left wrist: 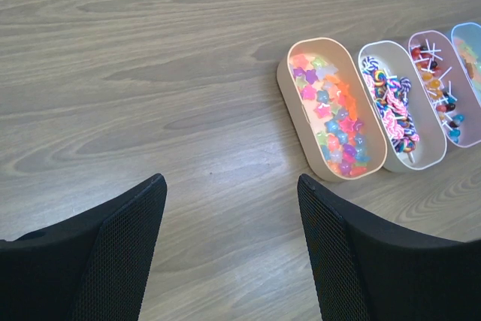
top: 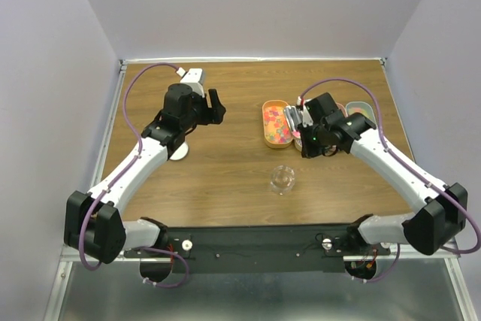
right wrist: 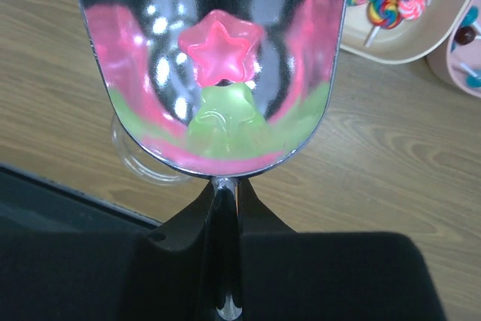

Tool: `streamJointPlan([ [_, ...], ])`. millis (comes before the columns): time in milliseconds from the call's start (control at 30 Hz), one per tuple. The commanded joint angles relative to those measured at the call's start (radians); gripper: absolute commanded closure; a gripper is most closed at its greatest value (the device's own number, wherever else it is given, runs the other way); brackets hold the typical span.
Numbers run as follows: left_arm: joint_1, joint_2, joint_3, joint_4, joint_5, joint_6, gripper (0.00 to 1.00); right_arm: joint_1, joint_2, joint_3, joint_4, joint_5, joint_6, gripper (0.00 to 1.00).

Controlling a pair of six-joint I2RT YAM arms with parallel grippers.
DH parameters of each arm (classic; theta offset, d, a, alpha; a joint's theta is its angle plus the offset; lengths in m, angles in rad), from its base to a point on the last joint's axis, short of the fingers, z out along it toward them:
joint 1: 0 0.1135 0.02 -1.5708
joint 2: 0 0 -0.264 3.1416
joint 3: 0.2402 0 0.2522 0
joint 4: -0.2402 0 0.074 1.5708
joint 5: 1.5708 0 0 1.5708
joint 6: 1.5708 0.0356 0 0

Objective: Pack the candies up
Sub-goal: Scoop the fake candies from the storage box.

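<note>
Small star-shaped candies in many colours fill a peach oblong tray at the middle right of the table. My right gripper is shut on the thin handle of a metal scoop. In the scoop's bowl lie a pink star candy and a green one. From above, that gripper hovers just right of the tray. A small clear cup stands in front of the tray, and its rim shows under the scoop. My left gripper is open over bare wood, left of the tray.
Beside the candy tray stand a cream tray of swirl lollipops, a pink tray of round lollipops and a blue tray. A white round thing lies under my left arm. Walls close in the table's back and sides.
</note>
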Motion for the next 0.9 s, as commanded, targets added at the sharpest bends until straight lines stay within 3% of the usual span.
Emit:
streamJointPlan([
  [0,-0.013,-0.027,-0.009,-0.008,0.013,0.039,0.22,0.025,-0.038,-0.009,-0.075,-0.069,0.074,0.99],
  [867,-0.235,0.019,-0.054,0.004,0.017,0.071,0.22,0.198,-0.122,-0.130,-0.336,-0.155,0.206,0.99],
])
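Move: The storage box, a clear round jar, stands about 8 cm to the left of the right hand, barely 2 cm farther out and some 12 cm below; this hand already holds the loaded scoop. The gummy box lies about 19 cm ahead and 9 cm to the left of the right hand, with the lollipop box about 18 cm straight ahead. From the empty left hand the storage box is some 21 cm to the right, 10 cm back and 19 cm below. Still pinching the scoop's handle, the right hand draws back about 12 cm, away from the candy boxes, bringing the blade towards the storage box while the wrist tips it nose-down by some 20 degrees. The left hand, open and touching nothing, swings right and back towards the storage box, turning clockwise. ##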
